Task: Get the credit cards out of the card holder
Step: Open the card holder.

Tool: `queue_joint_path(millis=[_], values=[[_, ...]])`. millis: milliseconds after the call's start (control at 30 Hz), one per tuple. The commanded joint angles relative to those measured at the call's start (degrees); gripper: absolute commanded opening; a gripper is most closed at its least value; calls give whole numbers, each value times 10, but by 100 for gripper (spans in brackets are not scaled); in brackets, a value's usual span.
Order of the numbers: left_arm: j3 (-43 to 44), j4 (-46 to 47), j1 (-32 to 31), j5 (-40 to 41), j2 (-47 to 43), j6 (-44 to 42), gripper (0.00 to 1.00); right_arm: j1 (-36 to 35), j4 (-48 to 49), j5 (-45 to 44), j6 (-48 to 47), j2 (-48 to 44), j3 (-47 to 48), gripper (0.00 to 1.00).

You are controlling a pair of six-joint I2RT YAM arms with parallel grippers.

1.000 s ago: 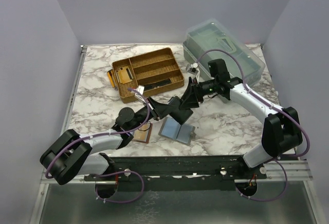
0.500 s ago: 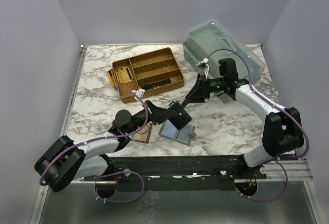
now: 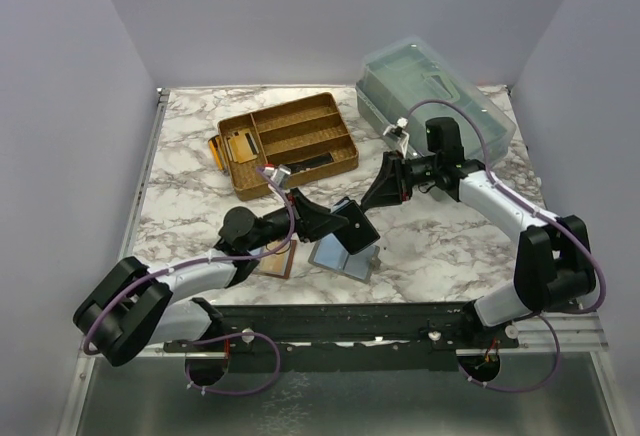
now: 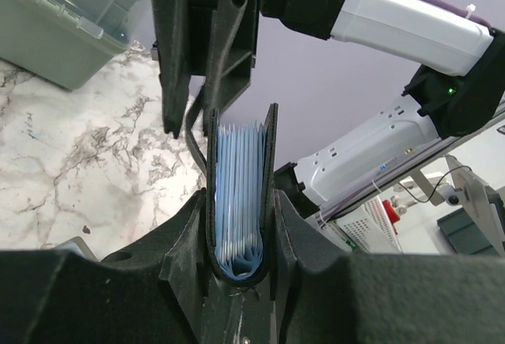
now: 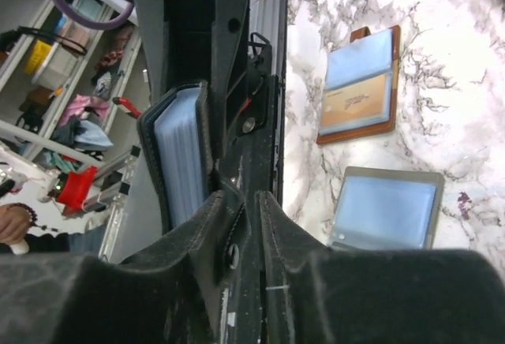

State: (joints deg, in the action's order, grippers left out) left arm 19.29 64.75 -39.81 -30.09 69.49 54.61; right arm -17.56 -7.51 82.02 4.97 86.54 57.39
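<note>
The black card holder (image 4: 239, 178) stands on edge, folded nearly closed, and my left gripper (image 4: 241, 229) is shut on its spine end. Pale blue-grey pocket sheets show between its covers. The credit cards are hidden inside those pockets. In the top view the card holder (image 3: 354, 224) hangs above the table's middle in my left gripper (image 3: 335, 220). My right gripper (image 3: 380, 196) meets it from the right. In the right wrist view my right gripper (image 5: 249, 202) is still closing on the holder's strap tab (image 5: 237, 253), with the card holder (image 5: 180, 162) just left of the fingers.
An open brown holder (image 3: 279, 259) and an open grey holder with blue pockets (image 3: 342, 256) lie on the marble below the arms. A gold compartment tray (image 3: 290, 138) sits at the back, and a clear lidded box (image 3: 435, 91) stands at the back right.
My right gripper's jaws have narrowed onto the strap tab and shifted slightly right. The left gripper kept its hold and raised the holder a little.
</note>
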Motion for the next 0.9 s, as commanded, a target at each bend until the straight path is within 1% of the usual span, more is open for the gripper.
queue_joint_path(millis=[0,67,100,167,200,233,267,300,333,367,433,467,600,700,767,867], values=[[10,88,10,-15,9,8,0,-4,30,19,14,-35,-7,19],[4,103,13,-18,14,13,0,-3,32,19,17,-41,-4,5],[1,111,15,-19,15,15,0,-4,28,20,16,-44,0,1],[-6,122,20,-25,19,19,0,-4,2,16,-5,-50,12,0],[-10,123,25,-27,19,21,2,-4,-21,7,-23,-52,23,0],[-16,121,31,-24,20,27,15,-4,-45,-5,-40,-53,34,0],[-24,116,39,-16,19,34,30,-3,-69,-20,-61,-52,47,0],[-32,108,47,-8,15,42,53,-4,-91,-37,-77,-49,60,0],[-36,85,57,2,8,48,71,-4,-118,-52,-93,-45,76,0],[-37,47,67,8,-3,49,81,-4,-148,-65,-112,-39,95,0],[-36,-29,79,10,-33,29,91,-3,-194,-83,-138,-28,124,0],[-39,-62,83,21,-53,20,98,-3,-205,-91,-143,-26,131,0],[-69,-181,86,102,-156,2,99,-4,-199,-98,-130,-20,128,0],[-102,-245,87,163,-237,0,99,-4,-204,-119,-140,-7,129,0],[-116,-278,89,172,-281,-8,99,-4,-223,-137,-162,1,134,0],[-125,-309,88,155,-325,-42,97,-4,-254,-157,-187,10,143,0]])
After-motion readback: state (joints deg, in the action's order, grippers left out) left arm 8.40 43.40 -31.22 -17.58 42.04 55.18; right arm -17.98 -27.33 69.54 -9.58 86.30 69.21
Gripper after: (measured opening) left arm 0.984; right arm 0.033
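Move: Left fingers still grip the black card holder by its near edge, its middle some 3 cm to their right and 1 cm back. The right hand's half-open fingers are at its far edge: the holder's middle lies about 5 cm back, 3 cm left and slightly below. The blue-grey booklet lies about 9 cm back and 5 cm left of the right hand, 18 cm down; the wicker tray is roughly 18 cm ahead and 17 cm left. Upwards first, about 5 cm: the right hand shuts its fingers on the thin flap at the holder's far edge as it rises, then eases 3 cm forward and sinks about 3 cm. Meanwhile the left hand edges forward, spreads its fingers wide to let go, then draws off left about 8 cm overall, turning some 20 degrees counter-clockwise. ##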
